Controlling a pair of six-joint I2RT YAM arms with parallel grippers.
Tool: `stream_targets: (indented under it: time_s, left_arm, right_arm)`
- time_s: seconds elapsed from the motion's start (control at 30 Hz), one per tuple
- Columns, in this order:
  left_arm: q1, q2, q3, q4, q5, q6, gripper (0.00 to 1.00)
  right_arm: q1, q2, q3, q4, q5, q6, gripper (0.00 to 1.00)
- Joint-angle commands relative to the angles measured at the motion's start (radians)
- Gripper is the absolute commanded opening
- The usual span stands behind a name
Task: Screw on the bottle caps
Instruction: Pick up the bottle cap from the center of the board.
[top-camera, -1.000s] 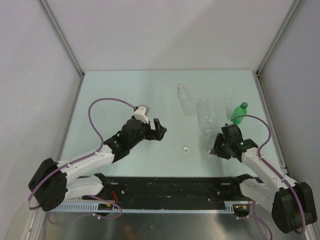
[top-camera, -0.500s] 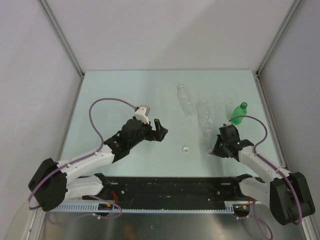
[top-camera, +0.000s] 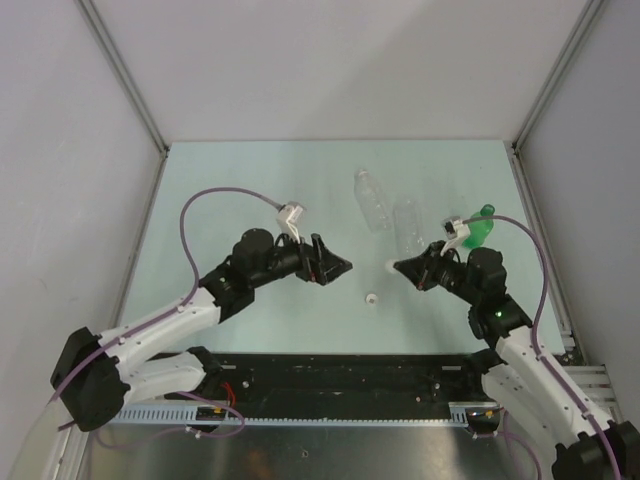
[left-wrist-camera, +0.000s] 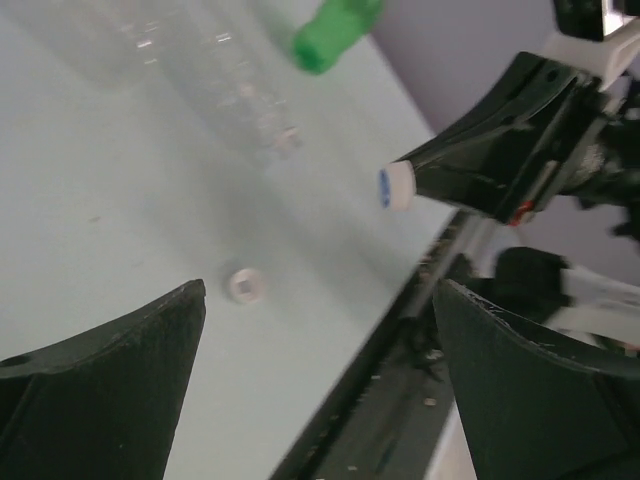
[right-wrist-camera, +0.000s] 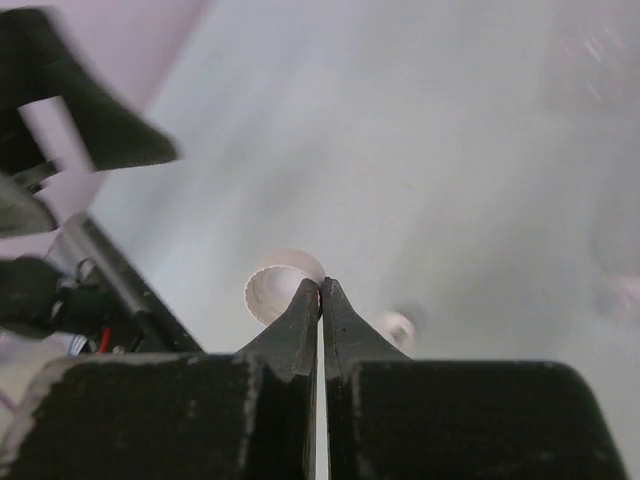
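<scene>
My right gripper (top-camera: 399, 266) hangs above the table's middle, shut on the rim of a white bottle cap (top-camera: 391, 266). That cap (right-wrist-camera: 272, 287) is pinched at its edge between the fingertips (right-wrist-camera: 308, 300). From the left wrist the held cap (left-wrist-camera: 397, 186) shows at the tip of the right gripper. A second white cap (top-camera: 371, 297) lies on the table below. My left gripper (top-camera: 337, 267) faces the right one, open and holding nothing. Two clear bottles (top-camera: 372, 200) (top-camera: 408, 231) and a green bottle (top-camera: 478, 226) lie behind.
The light green tabletop (top-camera: 250, 180) is fenced by grey walls with metal corner posts (top-camera: 540, 100). A black rail (top-camera: 330, 375) runs along the near edge between the arm bases. The loose cap (left-wrist-camera: 246, 284) lies between my left gripper's spread fingers (left-wrist-camera: 110, 390) as the left wrist sees it.
The right gripper shut on the white cap by the table's right side, then lifted it and swung left. The left gripper stayed open and reached right toward it.
</scene>
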Motion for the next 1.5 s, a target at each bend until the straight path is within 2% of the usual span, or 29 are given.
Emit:
stream_targets:
  time_s: [0.0,0.13,0.23,0.4,0.63,0.9,1.23,1.47]
  left_arm:
    - [0.015,-0.007,0.136,0.048,0.278,-0.13,0.99]
    - [0.017,-0.004,0.178,0.079,0.399,-0.185,0.98]
    - [0.017,-0.025,0.18,0.114,0.441,-0.217,0.97]
    - [0.017,-0.062,0.16,0.143,0.474,-0.238,0.93]
    - [0.016,-0.064,0.143,0.2,0.548,-0.249,0.82]
    - [0.014,-0.058,0.147,0.237,0.581,-0.255,0.73]
    - [0.013,-0.068,0.141,0.268,0.614,-0.265,0.52]
    - [0.011,-0.076,0.133,0.289,0.624,-0.269,0.46]
  right_arm:
    - [0.068,-0.062,0.01,0.376,-0.244,-0.154,0.0]
    - [0.162,-0.041,0.016,0.604,-0.308,-0.262,0.0]
    - [0.217,-0.003,0.03,0.75,-0.364,-0.305,0.0]
    - [0.27,0.044,0.069,0.839,-0.4,-0.34,0.0]
    - [0.292,0.068,0.09,0.907,-0.379,-0.357,0.0]
    - [0.337,0.119,0.134,0.908,-0.436,-0.43,0.0]
    - [0.344,0.138,0.15,0.892,-0.422,-0.447,0.0]
    - [0.348,0.149,0.152,0.906,-0.422,-0.471,0.0]
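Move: The white cap, already pinched in the right hand's tips, lies about 14 cm to the right of the left hand, level with it in reach and some 3 cm lower. From the right hand the left gripper's open fingers are about 14 cm to the left and 3 cm up. The loose cap on the board is 2 cm back, 4 cm left and 15 cm below; the nearer clear bottle is roughly 19 cm ahead and 5 cm right, 13 cm lower. Keeping its pinch on the white cap, the right hand rises about 18 cm while going left and back, and swings its fingers round to point left and slightly up, towards the left gripper. The left hand rises and draws back, turning clockwise some 30 degrees with a roll to face the cap, its wide-open fingers closing to about half around it. ##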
